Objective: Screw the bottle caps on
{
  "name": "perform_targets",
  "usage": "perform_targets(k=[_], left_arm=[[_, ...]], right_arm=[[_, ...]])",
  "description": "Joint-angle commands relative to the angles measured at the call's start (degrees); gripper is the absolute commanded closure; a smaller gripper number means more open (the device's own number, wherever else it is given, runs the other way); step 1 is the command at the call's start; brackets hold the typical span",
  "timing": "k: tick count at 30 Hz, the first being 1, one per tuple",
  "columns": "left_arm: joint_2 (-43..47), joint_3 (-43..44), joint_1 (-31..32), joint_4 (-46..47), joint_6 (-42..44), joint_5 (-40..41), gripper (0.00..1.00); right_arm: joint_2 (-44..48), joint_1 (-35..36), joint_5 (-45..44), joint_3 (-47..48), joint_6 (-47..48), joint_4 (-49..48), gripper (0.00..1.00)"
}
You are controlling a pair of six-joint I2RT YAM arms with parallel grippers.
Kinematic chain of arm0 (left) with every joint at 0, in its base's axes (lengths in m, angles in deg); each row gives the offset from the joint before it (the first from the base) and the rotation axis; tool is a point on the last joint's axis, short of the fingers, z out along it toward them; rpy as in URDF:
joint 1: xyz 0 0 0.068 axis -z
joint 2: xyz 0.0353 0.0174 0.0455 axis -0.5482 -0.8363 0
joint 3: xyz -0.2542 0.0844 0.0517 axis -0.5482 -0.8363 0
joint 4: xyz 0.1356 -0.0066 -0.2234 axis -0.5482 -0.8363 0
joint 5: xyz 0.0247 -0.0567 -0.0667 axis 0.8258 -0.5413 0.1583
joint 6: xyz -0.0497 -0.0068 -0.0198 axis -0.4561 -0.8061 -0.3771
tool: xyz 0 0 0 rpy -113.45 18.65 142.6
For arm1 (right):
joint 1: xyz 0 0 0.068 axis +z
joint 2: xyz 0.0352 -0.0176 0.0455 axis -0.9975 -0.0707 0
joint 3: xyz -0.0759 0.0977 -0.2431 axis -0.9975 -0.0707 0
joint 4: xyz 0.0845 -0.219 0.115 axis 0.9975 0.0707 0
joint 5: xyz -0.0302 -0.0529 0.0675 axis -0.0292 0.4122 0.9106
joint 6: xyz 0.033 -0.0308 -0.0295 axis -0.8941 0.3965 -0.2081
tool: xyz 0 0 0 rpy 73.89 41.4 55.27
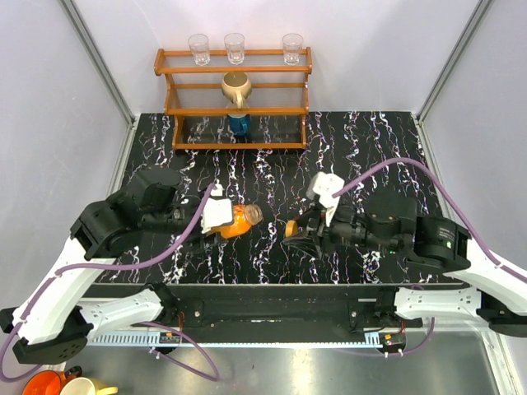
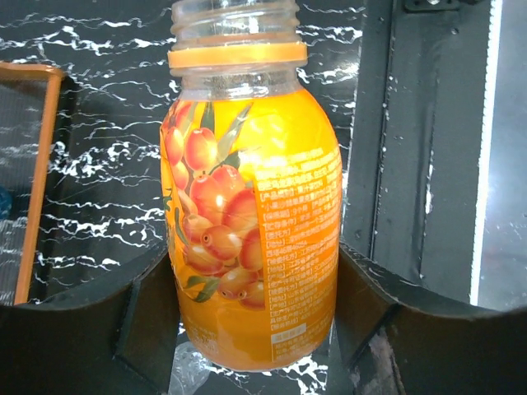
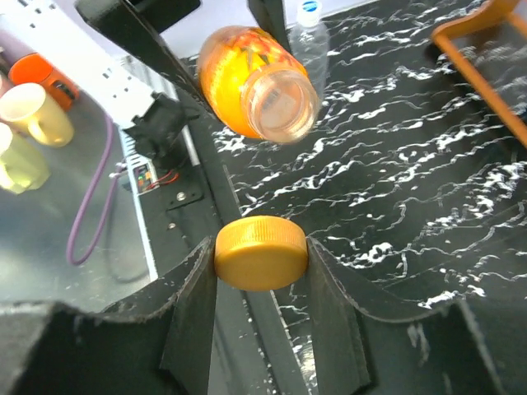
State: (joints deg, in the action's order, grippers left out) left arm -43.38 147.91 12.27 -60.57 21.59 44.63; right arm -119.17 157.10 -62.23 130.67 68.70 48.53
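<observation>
My left gripper (image 1: 224, 220) (image 2: 255, 329) is shut on the small orange bottle (image 1: 237, 220) (image 2: 255, 222), holding it tilted above the table. Its open threaded mouth (image 3: 284, 103) faces the right arm. The fingers (image 2: 140, 321) press the bottle's lower body from both sides. My right gripper (image 1: 298, 233) (image 3: 261, 267) is shut on the orange cap (image 1: 291, 228) (image 3: 261, 253), pinched by its ribbed edge. The cap hangs a short way from the bottle mouth, apart from it. Behind the orange bottle lies a clear bottle (image 3: 313, 41) with a white and blue cap (image 3: 309, 10) at its end.
A wooden rack (image 1: 235, 99) stands at the back with three clear glasses on top, a golden jug (image 1: 235, 86) and a dark blue container (image 1: 239, 123). Mugs (image 3: 25, 111) lie on the metal shelf below the table's near edge.
</observation>
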Motion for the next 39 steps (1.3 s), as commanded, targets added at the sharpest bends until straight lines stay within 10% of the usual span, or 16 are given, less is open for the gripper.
perform_targets(k=[1,39], left_arm=[[0.2,0.2,1.1,-2.2,2.9,-4.9,0.52],[-2.3,3.3,4.3,-3.1,6.9,-14.9,0.55]], right_arm=[[-4.0,0.4,8.6,8.3,-1.9,4.2,0.55],[-18.8,0.3,17.2,22.5,1.7,14.9,0.59]])
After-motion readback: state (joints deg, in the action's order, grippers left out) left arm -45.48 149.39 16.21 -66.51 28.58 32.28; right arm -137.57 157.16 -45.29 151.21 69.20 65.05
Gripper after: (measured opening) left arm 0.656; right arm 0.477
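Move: The open mouth of the orange bottle in my left hand lies about 8 cm to the left of my right hand, some 3 cm ahead and roughly a centimetre above. The orange cap, already pinched in my right fingers, is around 13 cm to the right of my left hand, about 1 cm back and 2 cm above it. The clear bottle stands on the table some 18 cm to the left of my left hand, 12 cm ahead and 22 cm below. I bring cap and bottle mouth together in the air. My right hand swings about 5 cm left and 4 cm back, arching up a little and down again, turning counter-clockwise before it stops. Meanwhile my left hand draws the bottle about 5 cm back, turning it some 15 degrees clockwise, then eases slightly right towards the cap; both keep their grips. ##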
